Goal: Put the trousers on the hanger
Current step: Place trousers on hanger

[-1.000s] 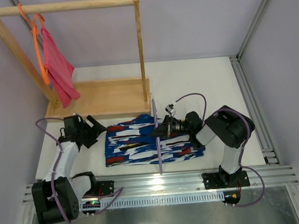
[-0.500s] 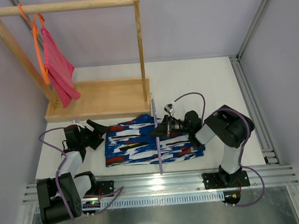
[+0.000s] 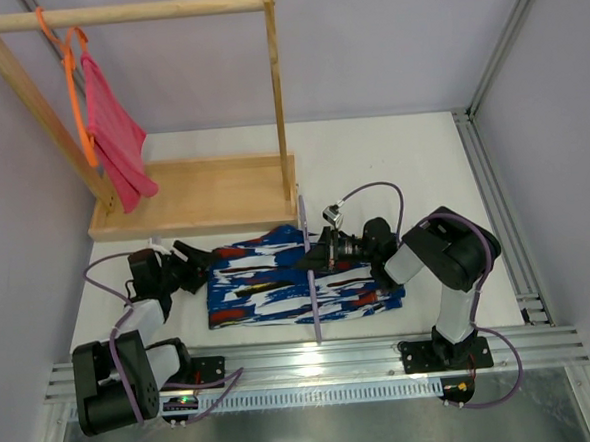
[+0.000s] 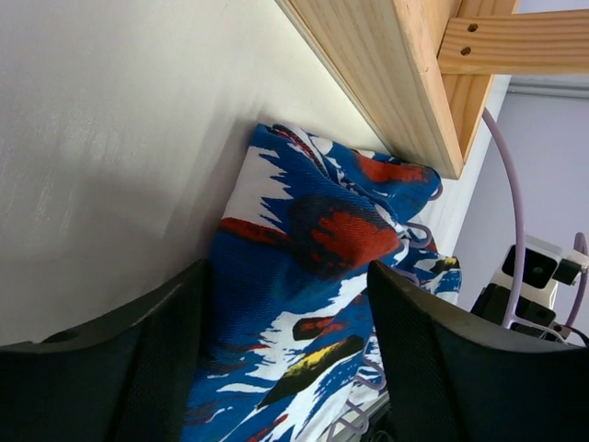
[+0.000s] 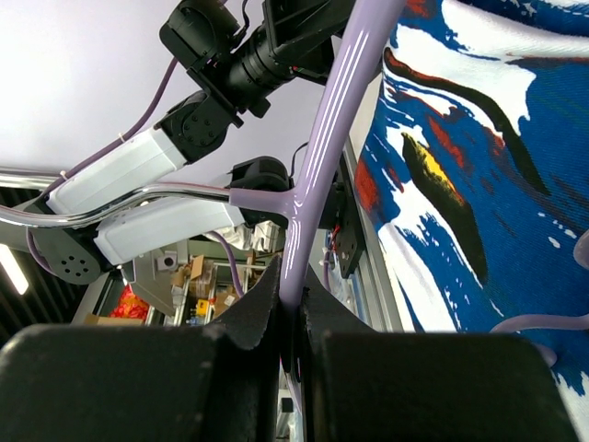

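Note:
The printed trousers [image 3: 279, 282] lie folded flat on the table in front of the wooden rack. The pale lavender hanger [image 3: 310, 280] stands on edge across them, running from near to far. My right gripper [image 3: 322, 254] is shut on the hanger's stem; in the right wrist view the hanger [image 5: 331, 120] rises from between the pinched fingers [image 5: 248, 331], with the trousers [image 5: 479, 184] to the right. My left gripper [image 3: 199, 259] sits low at the trousers' left edge. In the left wrist view its fingers [image 4: 110, 368] stand apart, straddling the trousers [image 4: 313, 230].
A wooden clothes rack [image 3: 193, 192] stands at the back left, its base board [image 4: 386, 74] just beyond the trousers. An orange hanger [image 3: 75, 94] with a pink-red cloth [image 3: 115, 142] hangs on its rail. Aluminium rails [image 3: 314, 360] border the near edge and right side.
My left gripper has dropped and slid to the trousers' left edge, and its jaws have narrowed somewhat. The right gripper and the hanger have stayed put.

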Available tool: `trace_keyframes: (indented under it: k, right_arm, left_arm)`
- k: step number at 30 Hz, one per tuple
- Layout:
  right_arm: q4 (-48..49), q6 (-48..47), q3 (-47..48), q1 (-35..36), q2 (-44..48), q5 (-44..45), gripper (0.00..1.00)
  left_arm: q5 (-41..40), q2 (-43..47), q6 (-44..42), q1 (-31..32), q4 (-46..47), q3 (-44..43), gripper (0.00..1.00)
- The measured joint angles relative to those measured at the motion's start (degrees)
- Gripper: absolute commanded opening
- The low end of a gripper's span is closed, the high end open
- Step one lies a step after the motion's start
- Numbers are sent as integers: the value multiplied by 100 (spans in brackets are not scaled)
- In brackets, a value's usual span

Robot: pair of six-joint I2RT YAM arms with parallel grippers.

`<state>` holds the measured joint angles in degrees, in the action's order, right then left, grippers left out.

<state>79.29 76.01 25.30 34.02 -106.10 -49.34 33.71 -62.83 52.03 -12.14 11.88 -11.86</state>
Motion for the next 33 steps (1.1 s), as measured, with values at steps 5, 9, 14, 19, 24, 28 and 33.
trace_keyframes:
  k: [5,9,14,19,24,28,33]
  right_arm:
    - [35,-2,22,0,-52,-39,4]
    - [76,-2,22,0,-81,-55,4]
    - [83,-7,22,0,-81,-55,4]
    - [94,-13,22,0,-94,-57,4]
    - [149,-11,85,0,-188,-120,4]
    - [153,-15,85,0,-192,-151,4]
    - [173,-37,63,0,-195,-142,4]
  left_arm:
    - [39,68,11,0,31,24,47]
    - [42,118,11,2,17,46,21]
    - [-24,313,-39,13,-275,-26,0]
    - [-289,835,-46,411,-953,-468,0]
    - [-925,1377,-251,1827,-1471,-1263,0]
    - [-1665,1250,-339,3145,-1550,-1569,0]
    - [-2533,321,-199,4712,-1346,-1729,0]
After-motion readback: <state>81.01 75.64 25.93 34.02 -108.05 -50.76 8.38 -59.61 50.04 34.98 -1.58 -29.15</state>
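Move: The left hand's open fingers straddle the left end of the folded trousers, its edge zone only about 1 cm to their right and 1 cm below. The hanger, held in the right hand, stands some 24 cm to the left hand's right, 4 cm nearer the base and 7 cm higher. The rack's near edge runs about 9 cm ahead. From the right hand the trousers' left end lies roughly 23 cm left, 5 cm ahead and 8 cm down. The left fingers shut on the trousers' left end, pinching the cloth while the hand stays almost in place. Then the left hand lifts it some 10 cm while swinging about 16 cm to the right towards the hanger, sinking and drawing back about 3 cm late on, the wrist turning clockwise some 25 degrees. The right hand keeps the hanger still. ##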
